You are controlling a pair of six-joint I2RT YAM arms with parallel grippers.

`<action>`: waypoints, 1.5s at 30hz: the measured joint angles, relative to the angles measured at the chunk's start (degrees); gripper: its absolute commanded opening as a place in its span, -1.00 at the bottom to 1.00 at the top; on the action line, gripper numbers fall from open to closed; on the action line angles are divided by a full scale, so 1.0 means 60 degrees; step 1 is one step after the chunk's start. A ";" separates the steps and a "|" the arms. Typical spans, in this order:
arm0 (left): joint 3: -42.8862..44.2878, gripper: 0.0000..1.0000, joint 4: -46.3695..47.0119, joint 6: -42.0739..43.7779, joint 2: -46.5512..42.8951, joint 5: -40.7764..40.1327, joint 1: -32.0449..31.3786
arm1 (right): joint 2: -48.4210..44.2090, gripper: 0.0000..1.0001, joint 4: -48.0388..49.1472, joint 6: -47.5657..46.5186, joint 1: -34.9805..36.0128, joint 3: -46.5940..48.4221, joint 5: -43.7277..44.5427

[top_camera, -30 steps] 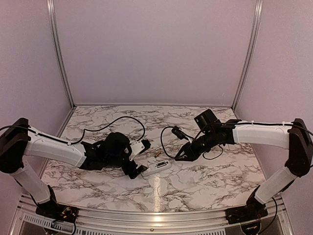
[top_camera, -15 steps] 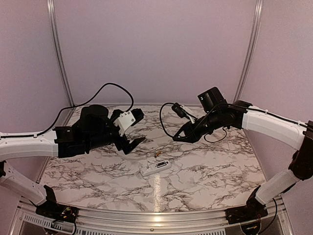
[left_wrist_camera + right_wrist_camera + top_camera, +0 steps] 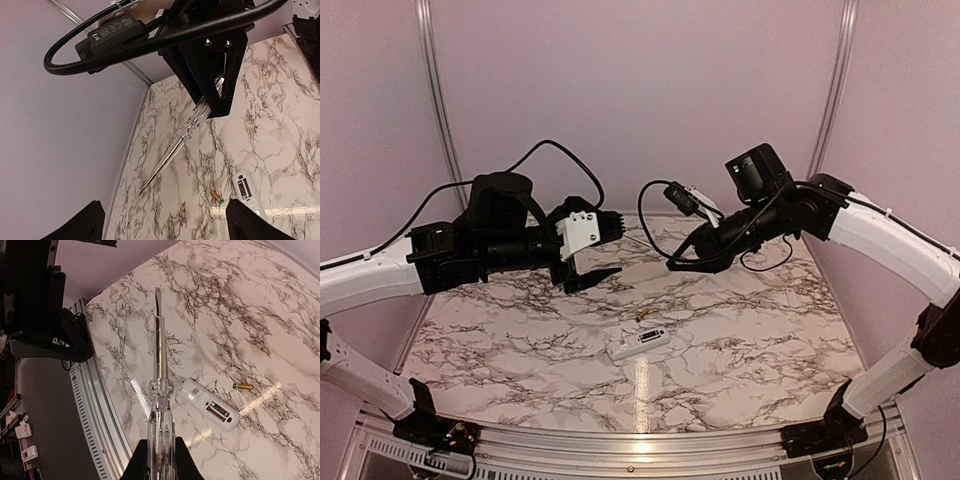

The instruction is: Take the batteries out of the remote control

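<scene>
The white remote control (image 3: 638, 343) (image 3: 246, 190) (image 3: 210, 407) lies flat on the marble table (image 3: 740, 340), its dark battery bay facing up. One small gold battery (image 3: 642, 318) (image 3: 216, 196) (image 3: 243, 386) lies loose just beyond it. My left gripper (image 3: 612, 248) (image 3: 165, 225) hangs open and empty high above the table, left of the remote. My right gripper (image 3: 678, 262) (image 3: 162, 465) is also raised and is shut on a clear pen-like tool (image 3: 645, 246) (image 3: 175, 145) (image 3: 160, 365), whose thin tip points toward the left gripper.
Purple walls enclose the table on three sides. A ribbed metal rail (image 3: 95, 410) runs along the near edge. Black cables (image 3: 555, 150) loop above both wrists. The left arm's dark gripper body (image 3: 50, 335) shows at the left of the right wrist view.
Both arms have risen off the table. The left gripper lifted up and back from beside the remote and its jaws narrowed slightly. The remote and the loose battery have not moved.
</scene>
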 measured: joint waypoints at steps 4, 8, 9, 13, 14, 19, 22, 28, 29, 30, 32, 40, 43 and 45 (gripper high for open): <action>0.0087 0.73 -0.0015 0.0342 0.0113 0.0707 0.0000 | -0.0051 -1.00 -0.0317 0.0062 0.0047 0.0390 -0.0226; 0.0346 0.69 -0.0029 0.0572 0.0463 0.1264 0.0000 | -0.0171 -1.00 -0.0477 0.0138 0.0076 0.0477 -0.0484; 0.0444 0.68 -0.0025 0.0616 0.0565 0.1377 0.0000 | -0.0175 -1.00 -0.0539 0.0160 0.0109 0.0532 -0.0528; 0.0743 0.57 -0.0022 0.0769 0.0867 0.1708 0.0000 | -0.0175 -1.00 -0.0688 0.0266 0.0372 0.0761 -0.0659; 0.0805 0.53 -0.0025 0.0805 0.0925 0.1781 0.0000 | -0.0175 -1.00 -0.0714 0.0291 0.0415 0.0801 -0.0688; 0.0925 0.28 -0.0033 0.0918 0.1126 0.2142 0.0000 | -0.0175 -1.00 -0.0739 0.0412 0.0477 0.0911 -0.0761; 0.0929 0.17 -0.0036 0.0936 0.1158 0.2371 0.0000 | -0.0175 -1.00 -0.0743 0.0535 0.0477 0.0911 -0.0798; 0.0929 0.13 -0.0018 0.0918 0.1166 0.2634 0.0011 | -0.0175 -1.00 -0.0809 0.0601 0.0481 0.0925 -0.0907; 0.0929 0.12 -0.0018 0.0918 0.1166 0.2667 0.0011 | -0.0175 -1.00 -0.0812 0.0608 0.0481 0.0925 -0.0933; 0.0929 0.10 -0.0011 0.0914 0.1173 0.2699 0.0011 | -0.0175 -1.00 -0.0812 0.0627 0.0481 0.0925 -0.0954; 0.0936 0.05 0.0022 0.0892 0.1195 0.2769 0.0011 | -0.0175 -1.00 -0.0812 0.0637 0.0481 0.0925 -0.0984; 0.1002 -0.16 0.0259 0.0834 0.1402 0.2907 -0.0029 | -0.0138 -1.00 -0.0816 0.0776 0.0481 0.0925 -0.1067; 0.1016 -0.35 0.0328 0.0812 0.1424 0.2900 -0.0044 | -0.0138 -1.00 -0.0823 0.0794 0.0484 0.0925 -0.1115; 0.1049 -0.46 0.0361 0.0841 0.1435 0.2867 -0.0044 | -0.0138 -1.00 -0.0849 0.0805 0.0484 0.0925 -0.1191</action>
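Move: Some 8 cm to the left hand's right, 1 cm ahead and 3 cm lower lies the middle of the screwdriver, which the right hand holds. From the right hand, that middle is about 4 cm left, 2 cm ahead and 1 cm higher. About 25 cm below the left hand, the remote control lies 4 cm right and level fore and aft, with the loose battery 7 cm farther out than the remote control, level with it sideways. Swinging rightward about 5 cm and back some 3 cm, the left hand comes in to the screwdriver's shaft, turning nearly 20 degrees clockwise while its wide-open fingers narrow to about a third. The right hand keeps its grip on the handle, first draws the screwdriver back and up about 4 cm each, then holds nearly still for the handover. Contact by the left fingers can't be seen. ##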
